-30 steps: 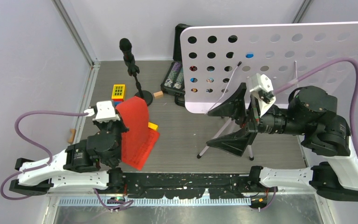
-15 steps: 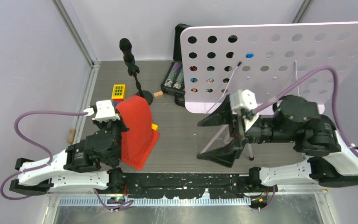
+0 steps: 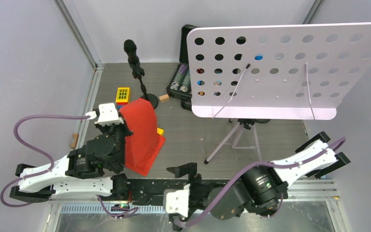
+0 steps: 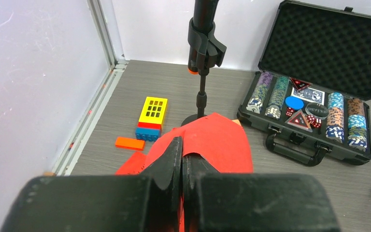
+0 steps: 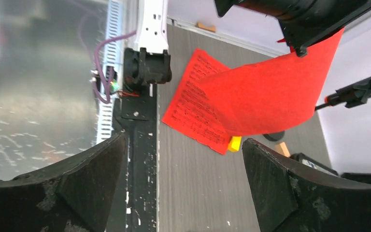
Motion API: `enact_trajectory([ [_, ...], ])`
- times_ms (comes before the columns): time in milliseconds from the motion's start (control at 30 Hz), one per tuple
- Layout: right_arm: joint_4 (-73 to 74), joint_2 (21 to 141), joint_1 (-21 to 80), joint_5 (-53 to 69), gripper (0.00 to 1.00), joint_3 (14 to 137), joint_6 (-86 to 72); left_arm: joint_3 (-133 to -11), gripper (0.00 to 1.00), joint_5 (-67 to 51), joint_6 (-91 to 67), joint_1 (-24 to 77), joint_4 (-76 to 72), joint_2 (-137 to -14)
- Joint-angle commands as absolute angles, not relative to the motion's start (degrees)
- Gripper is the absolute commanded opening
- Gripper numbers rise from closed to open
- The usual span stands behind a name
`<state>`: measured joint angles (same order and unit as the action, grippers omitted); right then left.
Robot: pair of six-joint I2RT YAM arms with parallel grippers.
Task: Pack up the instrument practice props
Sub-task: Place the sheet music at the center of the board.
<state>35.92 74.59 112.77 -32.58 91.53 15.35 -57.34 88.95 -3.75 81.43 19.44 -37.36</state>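
Note:
My left gripper [image 3: 124, 121] is shut on the top edge of the red sheet-music pages [image 3: 142, 137], which curl up from the table at left centre. In the left wrist view the jaws [image 4: 182, 154] pinch the red pages [image 4: 217, 145]. The white hole-punched music rack [image 3: 270, 67] stands on its silver tripod legs [image 3: 234, 137] at right. A black microphone [image 3: 131, 50] stands on its round-based pole [image 3: 143, 89] at the back. My right gripper [image 3: 171, 198] hangs open and empty over the near edge, apart from the rack. Its wrist view shows the red pages [image 5: 251, 96] ahead of the gripper [image 5: 183, 193].
An open black case of poker chips [image 3: 179, 82] sits behind the rack's left end. Yellow and blue toy blocks [image 3: 122, 94], a small yellow block [image 3: 159, 130] and wooden pieces [image 3: 163, 97] lie round the pole's base. Walls close off the left, back and right.
My right arm has pulled away from the rack's tripod and swung down to the near edge, its open gripper now turned left. The left gripper still holds the red pages, unmoved.

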Motion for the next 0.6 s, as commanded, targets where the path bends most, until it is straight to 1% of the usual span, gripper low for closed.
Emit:
enact_trajectory([
  [0, 21.4, 75.6, 115.7, -50.1, 0.97, 84.0, 20.4, -59.7, 0.0, 93.7, -0.4, 81.6, 16.0, -37.4],
  [67, 13.6, 76.1, 116.0, -53.2, 0.98, 78.3, 19.9, -59.8, 0.0, 94.1, 2.1, 81.6, 14.7, -37.6],
  [167, 0.3, 78.0, 115.9, -55.9, 0.99, 71.6, 18.9, -59.6, 0.0, 95.3, 7.8, 81.7, 9.0, -38.5],
  [333, -12.4, 86.5, 115.9, -59.9, 0.99, 69.9, 20.9, -59.4, 0.0, 97.2, 14.7, 81.6, 2.4, -39.3],
  [467, -29.1, 92.0, 114.2, -61.6, 1.0, 66.7, 24.9, -58.0, 0.0, 97.5, 21.6, 81.7, -6.0, -38.8],
  [567, -31.7, 94.5, 111.4, -59.1, 1.0, 65.3, 21.7, -56.9, 0.0, 97.5, 26.1, 81.7, -11.3, -38.5],
])
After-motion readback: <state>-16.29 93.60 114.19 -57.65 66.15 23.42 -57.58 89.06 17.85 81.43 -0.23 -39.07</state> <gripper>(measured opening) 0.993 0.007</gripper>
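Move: Out ahead of the empty, open right hand, the red sheet music pinched in the left gripper has its middle about 26 cm forward, 12 cm left and 7 cm lower. From the left hand that sheet's middle is some 3 cm forward, 4 cm right and 5 cm down. Counted from the right hand, the flat red sheet lies about 25 cm forward, 18 cm left, and the yellow block 32 cm forward, 8 cm left, both nearly 40 cm below. Dropping quickly some 14 cm while sliding about 8 cm left, the right hand swings in below the sheet held by the left gripper, coming closer to it without touching; its wrist turns clockwise by 20 degrees so the wide-open fingers point more forward. Meanwhile the left hand keeps its pinch on the sheet and lifts it slightly, 2.5 cm. ##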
